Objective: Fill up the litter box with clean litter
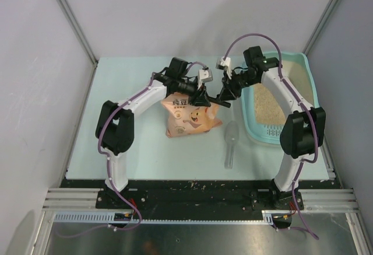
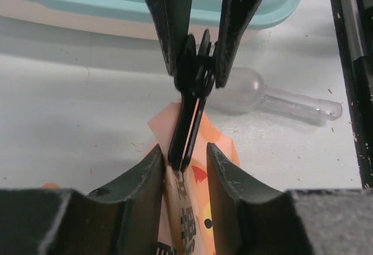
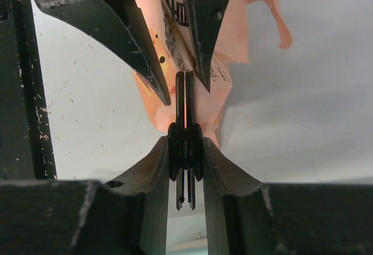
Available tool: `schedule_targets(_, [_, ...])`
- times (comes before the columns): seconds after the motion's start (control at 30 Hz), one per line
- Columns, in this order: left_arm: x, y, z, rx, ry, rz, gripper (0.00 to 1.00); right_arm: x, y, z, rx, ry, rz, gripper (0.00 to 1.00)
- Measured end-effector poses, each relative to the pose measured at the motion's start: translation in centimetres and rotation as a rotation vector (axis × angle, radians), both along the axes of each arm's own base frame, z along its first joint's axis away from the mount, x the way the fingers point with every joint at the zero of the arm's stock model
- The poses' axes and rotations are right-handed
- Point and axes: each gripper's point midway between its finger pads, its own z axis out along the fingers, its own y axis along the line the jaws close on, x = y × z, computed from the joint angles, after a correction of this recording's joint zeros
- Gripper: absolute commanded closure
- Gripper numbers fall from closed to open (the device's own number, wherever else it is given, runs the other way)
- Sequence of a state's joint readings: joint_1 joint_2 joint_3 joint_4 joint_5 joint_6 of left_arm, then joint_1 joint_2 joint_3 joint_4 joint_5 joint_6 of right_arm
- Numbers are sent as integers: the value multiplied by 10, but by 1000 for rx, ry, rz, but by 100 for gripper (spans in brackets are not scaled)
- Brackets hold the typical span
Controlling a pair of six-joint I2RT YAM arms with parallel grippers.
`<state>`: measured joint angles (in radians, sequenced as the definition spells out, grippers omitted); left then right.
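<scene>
The teal litter box lies at the right and holds beige clean litter. A peach-pink cat bag stands mid-table with a black clip at its top. My right gripper is shut on the clip's handles. My left gripper is open, its jaws apart on either side of the bag's folded top and the clip's tip. The two grippers, left and right, meet head-on above the bag.
A clear plastic scoop lies on the table between the bag and the litter box, also in the left wrist view as the scoop in front of the box wall. Litter crumbs dot the table.
</scene>
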<state>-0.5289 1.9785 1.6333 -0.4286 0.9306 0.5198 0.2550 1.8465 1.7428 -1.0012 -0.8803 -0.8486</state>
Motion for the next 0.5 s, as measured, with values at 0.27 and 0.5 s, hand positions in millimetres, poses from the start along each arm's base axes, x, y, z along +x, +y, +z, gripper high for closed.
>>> schedule_targets(0.27, [-2,-3,-2,-13,46,-11,100,-2,8,-11,2,21,6,95])
schedule_targets(0.5, [-5,-4,-2,-22,56,-25,100,4,1,-7,43,65,-46,35])
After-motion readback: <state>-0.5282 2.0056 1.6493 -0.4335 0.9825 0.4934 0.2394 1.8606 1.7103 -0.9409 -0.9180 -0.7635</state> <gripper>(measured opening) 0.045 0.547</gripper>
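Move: The right hand holds the black clip at its middle, with the jaws reaching left; the top edge of the litter bag lies about 7 cm to its left, level fore and aft and some 3 cm lower. The clear scoop lies about 13 cm back and 3 cm right of the right hand, near the table 18 cm down. From the open left hand the bag's top is right at the fingertips, 1 cm down, and the clip's middle is 6 cm to the right, level fore and aft and 1 cm up. The right hand slides the black clip about 1 cm left and 1 cm down, further along the bag's top and between the left fingers, then spreads its own fingers to let go of the clip and starts easing back to the right. Meanwhile the left hand, dipping barely half a centimetre, shuts its half-open fingers from either side onto the near ends of the clip's jaws together with the edge of the bag between them. ##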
